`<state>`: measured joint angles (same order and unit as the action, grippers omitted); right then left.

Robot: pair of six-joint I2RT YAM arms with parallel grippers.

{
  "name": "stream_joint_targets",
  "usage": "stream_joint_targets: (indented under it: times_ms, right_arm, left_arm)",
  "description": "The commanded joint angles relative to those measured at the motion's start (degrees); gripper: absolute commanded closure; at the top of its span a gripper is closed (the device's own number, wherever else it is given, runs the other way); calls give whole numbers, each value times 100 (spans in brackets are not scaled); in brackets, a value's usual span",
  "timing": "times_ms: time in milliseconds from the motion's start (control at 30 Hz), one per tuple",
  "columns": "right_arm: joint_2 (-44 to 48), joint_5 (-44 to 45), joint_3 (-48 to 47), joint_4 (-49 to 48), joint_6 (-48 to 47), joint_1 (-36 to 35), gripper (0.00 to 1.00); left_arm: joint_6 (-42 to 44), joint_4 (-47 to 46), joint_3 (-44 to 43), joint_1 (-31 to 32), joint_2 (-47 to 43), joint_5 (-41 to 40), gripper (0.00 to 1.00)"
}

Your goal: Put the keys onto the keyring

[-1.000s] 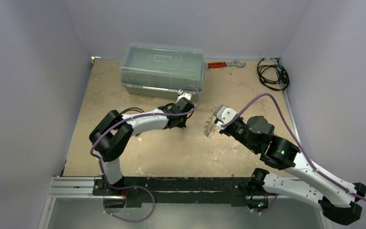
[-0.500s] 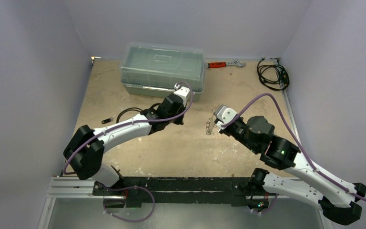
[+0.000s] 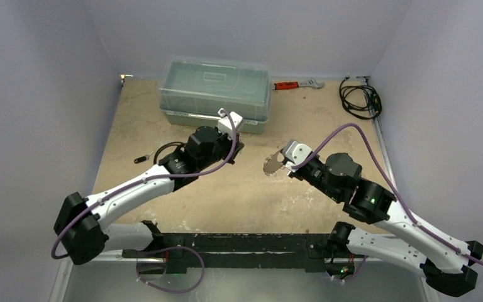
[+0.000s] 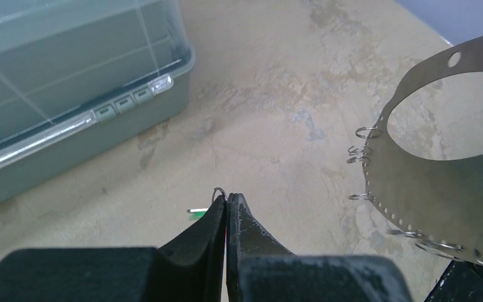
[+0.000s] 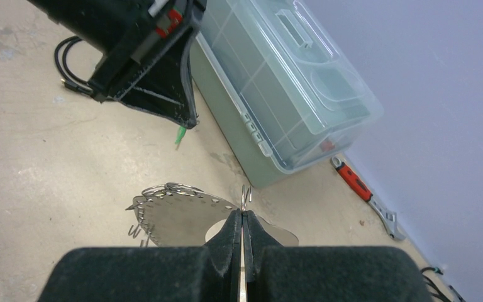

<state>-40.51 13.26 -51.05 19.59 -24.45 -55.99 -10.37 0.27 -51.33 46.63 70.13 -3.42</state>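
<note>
My right gripper (image 3: 282, 164) is shut on the keyring (image 3: 271, 165), a flat silver oval tag with a large hole and small wire rings along its edge. The gripper holds it above the table. The tag shows in the right wrist view (image 5: 176, 217) just past my shut right gripper (image 5: 241, 215), and in the left wrist view (image 4: 415, 189) at the right. My left gripper (image 3: 238, 147) is shut on the green-headed key (image 5: 180, 136), left of the tag and apart from it. In the left wrist view a green bit (image 4: 195, 214) and a small wire loop (image 4: 219, 192) stick out by the left gripper (image 4: 227, 199). The silver keys are not in view.
A clear plastic lidded box (image 3: 214, 94) stands at the back, close behind my left gripper. A red-handled wrench (image 3: 295, 83) lies at the back wall. A black coiled cable (image 3: 358, 100) lies at the back right. Another black cable (image 3: 165, 150) and a small dark item (image 3: 140, 158) lie at the left.
My left arm has stretched out, its elbow swinging down and left, and its gripper has risen and turned. My right gripper has stayed where it was, still holding the tag.
</note>
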Motion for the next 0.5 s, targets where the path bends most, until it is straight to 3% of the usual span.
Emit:
stream_joint_targets:
  times_ms: [0, 467]
  right_arm:
    - [14, -266, 42, -448, 43, -35, 100]
    - [-175, -1264, -209, -345, -58, -35, 100]
  left_arm:
    - [602, -444, 77, -7, -500, 492, 100]
    - [2310, -1102, 611, -15, -1710, 2077, 100]
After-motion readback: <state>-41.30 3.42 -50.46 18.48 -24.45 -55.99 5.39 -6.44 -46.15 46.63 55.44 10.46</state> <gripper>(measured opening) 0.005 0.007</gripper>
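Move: The left hand, with the keys hanging just under its fingertips, has the keyring's plate some 9 cm nearer the base, 10 cm to its right and about 5 cm higher. The green storage box sits roughly 26 cm ahead, 8 cm left and 14 cm below; the coiled cable about 5 cm ahead, 22 cm left and 20 cm below. From the right hand, holding the keyring, the keys are around 8 cm ahead, 12 cm left and 12 cm lower. Upward about 8 cm and back about 5 cm, the left hand carries the pinched keys towards the keyring, its fingers tipping up some 20 degrees and swinging clockwise about as much. The right hand comes to meet them, easing roughly 2.5 cm left and 2 cm back with a slight counter-clockwise turn; both grips stay shut. ##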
